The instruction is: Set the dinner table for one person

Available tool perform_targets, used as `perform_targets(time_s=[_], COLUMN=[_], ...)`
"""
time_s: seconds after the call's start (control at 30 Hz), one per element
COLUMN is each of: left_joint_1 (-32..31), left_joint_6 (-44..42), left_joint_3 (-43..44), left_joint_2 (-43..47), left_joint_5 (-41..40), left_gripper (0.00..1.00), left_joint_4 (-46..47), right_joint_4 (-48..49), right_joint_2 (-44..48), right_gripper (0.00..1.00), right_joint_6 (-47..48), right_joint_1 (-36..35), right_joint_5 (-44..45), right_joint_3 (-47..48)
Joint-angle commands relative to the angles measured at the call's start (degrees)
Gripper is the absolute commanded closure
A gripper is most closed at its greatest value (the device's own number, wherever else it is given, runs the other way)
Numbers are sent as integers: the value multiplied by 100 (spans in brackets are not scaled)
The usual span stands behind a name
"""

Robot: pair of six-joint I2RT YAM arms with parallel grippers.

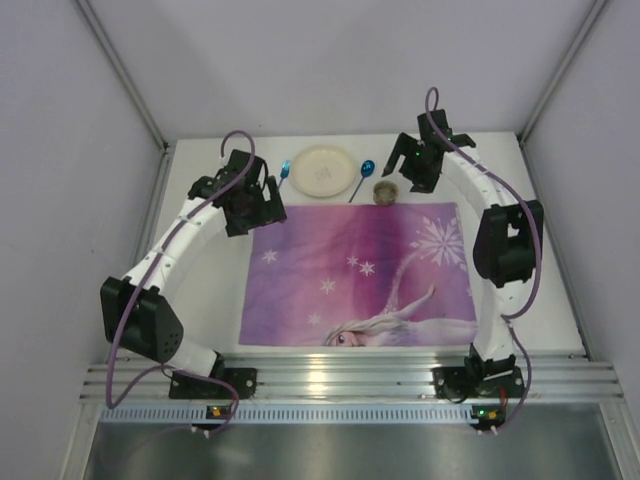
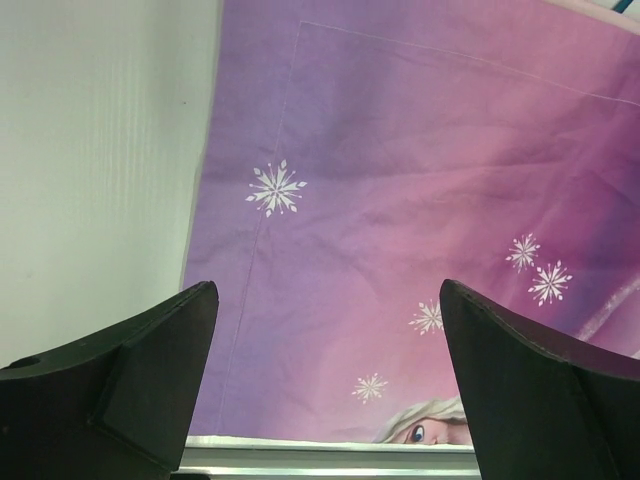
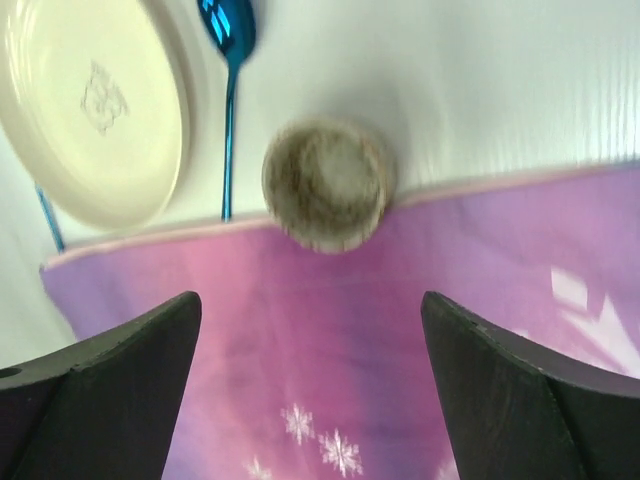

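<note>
The white dinner table (image 1: pixel 212 285) carries a purple snowflake placemat (image 1: pixel 360 275) in its middle. Behind the mat lie a cream plate (image 1: pixel 324 170), a blue spoon (image 1: pixel 362 178) to its right, another blue utensil (image 1: pixel 285 172) to its left, and a small brown bowl (image 1: pixel 386 190) touching the mat's far edge. My left gripper (image 1: pixel 260 207) hovers open above the mat's far left corner (image 2: pixel 328 290), holding nothing. My right gripper (image 1: pixel 415 168) is open and empty just above the bowl (image 3: pixel 328 185), with the plate (image 3: pixel 95 110) and spoon (image 3: pixel 232 60) beyond its fingers (image 3: pixel 310 300).
A ribbed aluminium rail (image 1: pixel 350 380) runs along the table's near edge, where both arm bases are bolted. Grey walls close in the table on the left, right and back. A white strip of table (image 2: pixel 100 170) shows left of the mat.
</note>
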State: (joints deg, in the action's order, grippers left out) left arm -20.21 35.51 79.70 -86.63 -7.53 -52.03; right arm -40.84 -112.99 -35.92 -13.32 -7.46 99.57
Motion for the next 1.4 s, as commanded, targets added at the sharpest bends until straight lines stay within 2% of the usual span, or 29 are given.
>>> perform_targets(time_s=[0.0, 0.13, 0.27, 0.3, 0.4, 0.5, 0.6, 0.67, 0.77, 0.9, 0.97, 1.1, 1.23, 1.37], left_joint_1=[78, 183, 421, 534, 780, 991, 1071, 1080, 1089, 1089, 1089, 1089, 1089, 1045], left_joint_6=[-360, -588, -703, -712, -808, -835, -844, -861, -879, -931, -932, -888, -774, -686], left_joint_3=[-60, -157, -148, -148, -148, -139, -139, -130, -52, 404, 651, 1650, 2645, 3585], left_joint_2=[322, 498, 489, 463, 402, 314, 200, 129, -125, -538, -906, -1733, -2612, -3631], left_joint_5=[76, 278, 419, 445, 647, 727, 981, 1025, 1069, 1253, 1289, 1359, 1535, 1684], left_gripper=[2, 2, 2, 2, 2, 2, 3, 2, 3, 3, 3, 3, 4, 5], left_joint_4=[280, 466, 536, 553, 659, 729, 808, 843, 923, 1054, 1098, 1116, 1151, 1116], right_joint_4=[-196, -617, -1022, -1031, -1128, -1137, -1119, -1119, -1102, -1075, -1067, -1067, -1084, -1198], right_joint_2=[-802, -1567, -2068, -2104, -2175, -2157, -2175, -2262, -2394, -2456, -2430, -2202, -1448, -489], right_gripper=[9, 22, 29, 30, 45, 51, 55, 65, 72, 86, 89, 100, 100, 100], right_joint_6=[-178, -222, -301, -310, -310, -310, -266, -231, -214, -214, -187, -126, -12, 287], right_joint_1=[40, 40, 23, 23, -30, -91, -162, -197, -241, -267, -259, -197, -75, 23], right_joint_5=[526, 720, 1010, 1054, 1177, 1238, 1265, 1265, 1274, 1291, 1318, 1370, 1476, 1765], right_joint_3=[975, 1994, 2619, 2612, 2559, 2392, 2304, 2313, 2339, 2330, 2348, 2392, 2304, 1602])
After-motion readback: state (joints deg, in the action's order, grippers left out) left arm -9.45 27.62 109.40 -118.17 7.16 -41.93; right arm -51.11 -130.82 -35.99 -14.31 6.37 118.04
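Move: The cup stands about 6 cm ahead of the right gripper, 3 cm to its left and 10 cm below. From that gripper the spoon is some 8 cm ahead and 10 cm left, the plate about 14 ahead and 19 left. For the left gripper, the fork's middle lies roughly 21 cm ahead, about 1 cm right and 16 below, with the plate some 28 ahead and 13 right. Reach the right gripper about 6 cm forward and sink it some 8 cm onto the cup's right side, closing from wide open to pinch the rim, then draw it up, a little right and back. Bring the open left gripper slightly left and up, then sweep it forward over the placemat's edge, about 18 cm in all, towards the fork, staying high. ##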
